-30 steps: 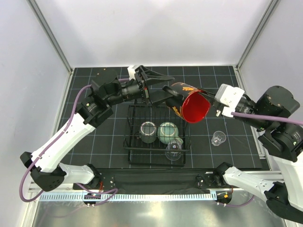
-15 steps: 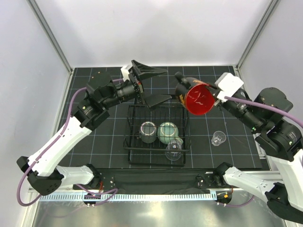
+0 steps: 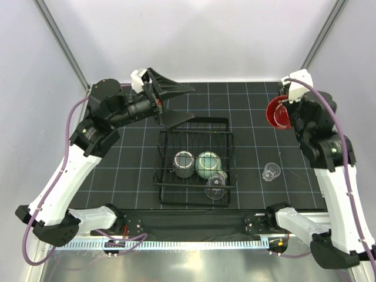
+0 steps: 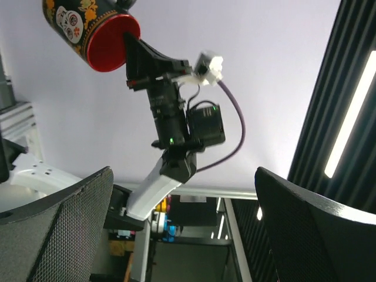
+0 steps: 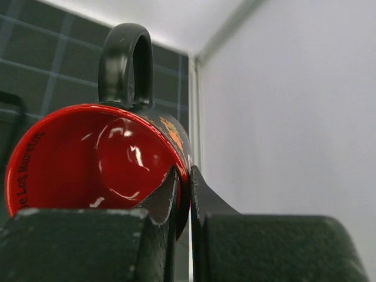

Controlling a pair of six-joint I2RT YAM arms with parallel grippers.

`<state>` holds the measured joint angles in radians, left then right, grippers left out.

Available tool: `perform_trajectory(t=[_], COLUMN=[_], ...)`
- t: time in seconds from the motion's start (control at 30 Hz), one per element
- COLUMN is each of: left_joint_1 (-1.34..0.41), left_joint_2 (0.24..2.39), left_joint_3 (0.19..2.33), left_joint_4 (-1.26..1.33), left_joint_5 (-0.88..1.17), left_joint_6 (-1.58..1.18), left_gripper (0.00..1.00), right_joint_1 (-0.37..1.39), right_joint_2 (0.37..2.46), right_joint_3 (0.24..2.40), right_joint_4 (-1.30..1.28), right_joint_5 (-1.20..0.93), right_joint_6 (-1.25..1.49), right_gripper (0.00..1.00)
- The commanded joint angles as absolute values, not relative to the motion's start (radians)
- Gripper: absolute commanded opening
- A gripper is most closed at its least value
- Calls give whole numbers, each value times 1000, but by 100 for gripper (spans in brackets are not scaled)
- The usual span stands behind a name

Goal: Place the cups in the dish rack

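The dark cup with a red inside point(image 3: 276, 114) hangs in the air at the far right, and my right gripper point(image 3: 286, 104) is shut on its rim. The right wrist view has one finger inside the red cup point(image 5: 88, 158) and one outside, the right gripper point(image 5: 183, 188) pinching the wall, handle up. My left gripper point(image 3: 191, 103) stands open and holds nothing, above the dish rack's far left corner. The black wire dish rack point(image 3: 230, 154) holds a dark mug point(image 3: 184, 163), a pale-green mug point(image 3: 207, 163) and a clear glass point(image 3: 216, 187). Across from the open left gripper point(image 4: 182, 235), the skull-print cup point(image 4: 88, 29) shows.
Another clear glass point(image 3: 270, 172) stands on the black gridded mat right of the rack. White enclosure walls close in at the back and both sides; the right arm's cup is close to the right wall.
My left gripper opened wide, let go of the red-inside cup and drew back left. The right arm swung the cup from over the rack's far edge out to the far right.
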<state>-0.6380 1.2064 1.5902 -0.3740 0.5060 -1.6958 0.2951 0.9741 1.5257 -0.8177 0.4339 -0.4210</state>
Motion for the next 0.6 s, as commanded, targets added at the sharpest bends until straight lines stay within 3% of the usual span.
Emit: perform_trajectory(t=[0.0,0.27,0.4,0.57], left_joint_1=[-607,-589,-578,-558], left_joint_2=[1154,1103,1060,1025], left_joint_3=[1631,1654,1641,1600], left_joint_4=[-483,-742,-802,-801], left_joint_5=[548,514,506,518], left_joint_6=[-1563,-1390,-1350,-1365], left_gripper=[100,100,100,100], right_joint_1=[218,54,38,35], right_joint_2=[980,1181,1245,1348], right_joint_3=[1444,1269,1160,1186], right_joint_4=[-727,-657,-566,-554], right_joint_5=[381,22,-119,-199], right_joint_6=[-330,-184,-328,-457], right_gripper=[4,4,4,4])
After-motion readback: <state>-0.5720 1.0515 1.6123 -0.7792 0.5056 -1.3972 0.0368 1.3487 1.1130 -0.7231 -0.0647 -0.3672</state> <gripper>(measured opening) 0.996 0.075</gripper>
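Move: My right hand holds the red mug by its rim. The clear table spot it is being taken to, just right of the dish rack, lies roughly 40 cm below, some 4 cm to the left and about level fore-and-aft. The small glass is about 4 cm back and 6 cm right, the rack's middle some 28 cm left and 1 cm back, both far below. From my left hand that spot is about 28 cm right, 6 cm ahead and 50 cm down. I bring the red mug down fast with my right hand, about 27 cm towards the table between rack and small glass, easing some 5 cm forward and tipping the fingers some 40 degrees downward. The pinch on the mug's wall stays shut. My empty left hand, still wide open, backs off left, down and back, about 8 cm in all. ##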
